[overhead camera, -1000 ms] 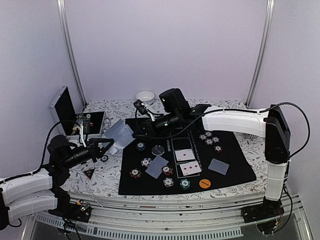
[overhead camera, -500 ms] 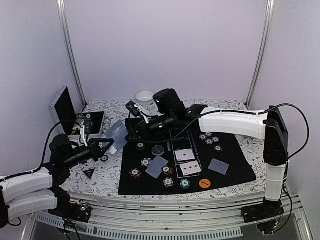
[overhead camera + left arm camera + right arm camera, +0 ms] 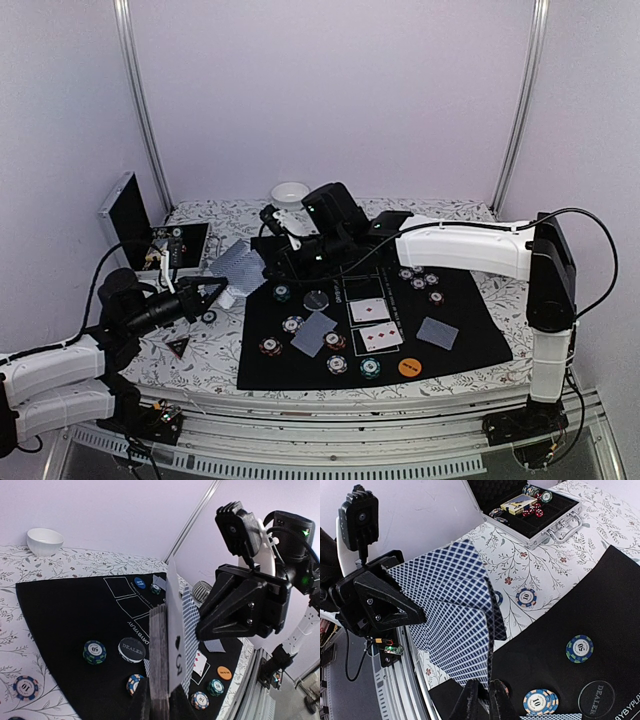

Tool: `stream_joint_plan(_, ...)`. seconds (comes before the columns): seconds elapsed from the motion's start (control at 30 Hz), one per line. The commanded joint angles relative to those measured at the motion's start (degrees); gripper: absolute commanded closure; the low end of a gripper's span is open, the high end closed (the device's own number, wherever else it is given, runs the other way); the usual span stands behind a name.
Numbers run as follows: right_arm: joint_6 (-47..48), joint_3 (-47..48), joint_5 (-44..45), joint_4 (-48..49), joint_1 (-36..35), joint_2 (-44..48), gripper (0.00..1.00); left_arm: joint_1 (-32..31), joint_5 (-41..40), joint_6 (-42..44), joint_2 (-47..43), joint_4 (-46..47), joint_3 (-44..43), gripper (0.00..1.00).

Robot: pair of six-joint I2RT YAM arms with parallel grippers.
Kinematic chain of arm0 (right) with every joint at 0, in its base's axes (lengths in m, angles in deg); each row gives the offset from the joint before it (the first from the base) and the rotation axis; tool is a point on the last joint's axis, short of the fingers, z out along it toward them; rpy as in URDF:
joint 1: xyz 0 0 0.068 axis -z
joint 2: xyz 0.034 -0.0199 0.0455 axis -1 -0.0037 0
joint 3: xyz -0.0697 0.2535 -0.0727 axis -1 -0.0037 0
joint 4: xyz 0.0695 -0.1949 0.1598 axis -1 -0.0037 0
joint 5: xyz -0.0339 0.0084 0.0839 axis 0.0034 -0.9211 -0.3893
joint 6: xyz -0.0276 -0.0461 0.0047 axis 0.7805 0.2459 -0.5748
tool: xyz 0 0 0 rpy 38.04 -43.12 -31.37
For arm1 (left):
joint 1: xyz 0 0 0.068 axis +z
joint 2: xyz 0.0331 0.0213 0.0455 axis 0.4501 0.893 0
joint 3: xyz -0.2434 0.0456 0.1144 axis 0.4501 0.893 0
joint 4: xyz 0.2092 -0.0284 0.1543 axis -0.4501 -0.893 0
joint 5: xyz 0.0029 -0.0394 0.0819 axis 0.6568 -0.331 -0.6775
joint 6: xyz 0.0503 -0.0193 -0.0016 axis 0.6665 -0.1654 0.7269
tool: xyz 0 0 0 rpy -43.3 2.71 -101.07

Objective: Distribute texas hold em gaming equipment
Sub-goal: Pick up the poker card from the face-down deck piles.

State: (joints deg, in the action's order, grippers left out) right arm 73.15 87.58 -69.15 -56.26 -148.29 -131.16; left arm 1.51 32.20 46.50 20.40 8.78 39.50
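My left gripper (image 3: 215,290) is shut on a deck of blue-backed playing cards (image 3: 160,650), held upright over the left edge of the black mat (image 3: 450,340). A five of spades (image 3: 177,630) stands off the deck's face. My right gripper (image 3: 484,697) reaches in from the right and is shut on the lower edge of a blue-backed card (image 3: 455,610) at the deck. On the mat lie several poker chips (image 3: 283,293), a black dealer button (image 3: 316,298), two face-up cards (image 3: 370,310), face-down cards (image 3: 437,332) and an orange button (image 3: 408,367). A black-red triangle marker (image 3: 178,347) lies on the cloth.
An open silver case (image 3: 530,515) with chips and dice stands at the back left. A small white bowl (image 3: 290,192) sits at the back centre. Two loose chips (image 3: 526,597) lie on the flowered cloth beside the mat.
My right gripper has shifted slightly left and then back right at the deck. The left arm and deck have stayed put.
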Motion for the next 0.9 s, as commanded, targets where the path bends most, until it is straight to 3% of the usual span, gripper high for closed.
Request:
stream_joint_plan(0.0,-0.3,-0.6,1.5,-1.2,-0.5,0.1,0.87,-0.4,-0.7,0.7,-0.4,0.9,-0.5,1.00)
stream_joint_plan(0.47,4.4,-0.6,1.0,1.0,-4.0,1.5,0.86,-0.4,-1.2,0.7,-0.4,0.7,0.2,1.00)
stream_joint_plan(0.87,4.2,3.7,3.8,3.3,-3.6,-2.0,0.55,-0.5,0.2,0.3,-1.3,2.0,1.1,1.00)
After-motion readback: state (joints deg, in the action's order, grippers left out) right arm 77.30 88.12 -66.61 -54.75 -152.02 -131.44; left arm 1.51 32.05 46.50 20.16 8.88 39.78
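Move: The face-down card to be taken flares off the deck in the left hand; its middle is about 4 cm left of the right hand and 3 cm above, level fore and aft. From the left hand it is roughly 4 cm ahead, 3 cm right and 3 cm up. Some 18 cm below the right hand lie the blue 10 chips, 4 cm ahead and 3 cm right, and the dealer button, 9 cm ahead and 7 cm right. The right hand draws back about 3 cm and left 2 cm at the card's edge, then opens its fingers around it. ##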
